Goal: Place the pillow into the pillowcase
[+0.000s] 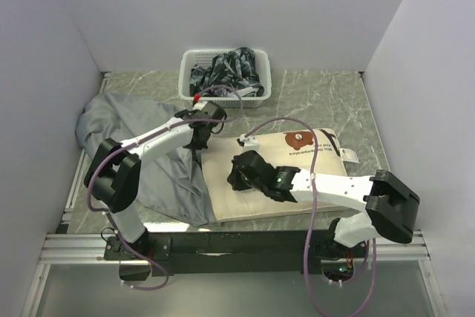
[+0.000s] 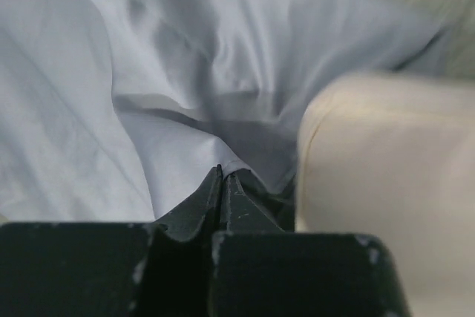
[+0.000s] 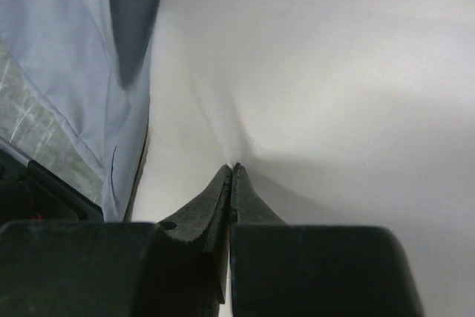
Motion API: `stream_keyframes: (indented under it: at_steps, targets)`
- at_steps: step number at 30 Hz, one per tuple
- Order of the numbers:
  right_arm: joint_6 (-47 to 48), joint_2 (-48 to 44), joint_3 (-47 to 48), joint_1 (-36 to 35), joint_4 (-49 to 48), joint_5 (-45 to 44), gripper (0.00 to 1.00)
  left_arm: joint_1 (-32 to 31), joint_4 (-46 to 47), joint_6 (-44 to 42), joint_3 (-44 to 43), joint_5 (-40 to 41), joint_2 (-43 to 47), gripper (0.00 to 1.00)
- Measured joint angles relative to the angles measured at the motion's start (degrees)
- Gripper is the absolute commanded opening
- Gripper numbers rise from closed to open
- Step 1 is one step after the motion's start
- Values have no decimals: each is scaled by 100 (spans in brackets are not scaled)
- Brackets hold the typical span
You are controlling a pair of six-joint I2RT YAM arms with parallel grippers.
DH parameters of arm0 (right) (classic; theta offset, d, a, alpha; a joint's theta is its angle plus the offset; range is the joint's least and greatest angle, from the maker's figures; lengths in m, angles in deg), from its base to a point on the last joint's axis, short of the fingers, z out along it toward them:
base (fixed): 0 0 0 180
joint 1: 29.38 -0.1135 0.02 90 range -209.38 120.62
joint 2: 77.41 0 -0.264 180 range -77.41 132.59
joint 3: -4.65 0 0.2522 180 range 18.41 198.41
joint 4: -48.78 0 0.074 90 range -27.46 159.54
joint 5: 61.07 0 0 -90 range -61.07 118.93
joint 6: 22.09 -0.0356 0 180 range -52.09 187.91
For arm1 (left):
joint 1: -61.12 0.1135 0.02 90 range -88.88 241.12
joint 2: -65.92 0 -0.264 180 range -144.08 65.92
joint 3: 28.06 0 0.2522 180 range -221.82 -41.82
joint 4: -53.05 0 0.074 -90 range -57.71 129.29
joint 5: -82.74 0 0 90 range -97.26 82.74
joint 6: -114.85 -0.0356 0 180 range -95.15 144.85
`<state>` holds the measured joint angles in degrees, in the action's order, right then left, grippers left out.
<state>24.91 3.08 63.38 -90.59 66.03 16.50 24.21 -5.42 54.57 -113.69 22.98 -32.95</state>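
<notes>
The cream pillow (image 1: 249, 202) lies flat at centre-right, its brown bear print (image 1: 299, 139) toward the far right corner. The wrinkled grey pillowcase (image 1: 126, 120) lies to its left, with its right edge up against the pillow's left side. My left gripper (image 1: 199, 139) sits at the pillow's far left corner, shut on a fold of the pillowcase's edge (image 2: 223, 172), with the pillow (image 2: 378, 154) right beside it. My right gripper (image 1: 236, 176) rests on the pillow's left part, shut on a pinch of pillow fabric (image 3: 233, 168). The pillowcase (image 3: 59, 50) shows at that view's left.
A white plastic basket (image 1: 185, 72) holding dark crumpled cloth stands at the back centre. The marbled table top (image 1: 319, 102) is walled on the left, back and right. A metal rail runs along the near edge by the arm bases.
</notes>
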Motion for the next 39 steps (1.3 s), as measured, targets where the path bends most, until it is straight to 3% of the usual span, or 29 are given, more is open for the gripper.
stream_keyframes:
  at_steps: [13, 25, 34, 39]
  targets:
    - [476, -286, 2, -297, 74, 149, 0, 282, 555, 765, -627, -46, 785, 1]
    - [647, -275, 203, -601, 179, 17, 0, 275, 826, 756, -498, -199, 1261, 1]
    - [721, -1226, 146, -780, 269, -151, 0, 275, 1099, 721, -332, -262, 1692, 1]
    - [831, -1038, 208, -835, 219, -151, 0, 243, 1132, 601, -332, -529, 1740, 1]
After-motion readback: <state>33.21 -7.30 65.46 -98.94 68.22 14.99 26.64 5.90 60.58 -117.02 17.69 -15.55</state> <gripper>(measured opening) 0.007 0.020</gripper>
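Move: The left hand holds the pillowcase's far rim; the pillow's far left corner lies some 3 cm ahead and 3 cm to its right, slightly lower. The basket is about 24 cm ahead and 8 cm right of that hand, a bit lower. The right hand has the pillow's upper cover pinched, with the pillowcase mouth about 9 cm to its left, level fore and aft and slightly below; the pillow's middle lies roughly 11 cm right, 4 cm ahead, 4 cm down. Keeping its pinch on the rim, the left hand lifts the pillowcase fabric some 14 cm, going about 4 cm forward and drifting right in the first part, while its left side rolls down and its fingers tip outward, some 25 degrees each. The right hand, still gripping the pillow cover, draws it back towards the robot about 4 cm and then raises it, roughly 7 cm up overall, turning slightly counter-clockwise. ##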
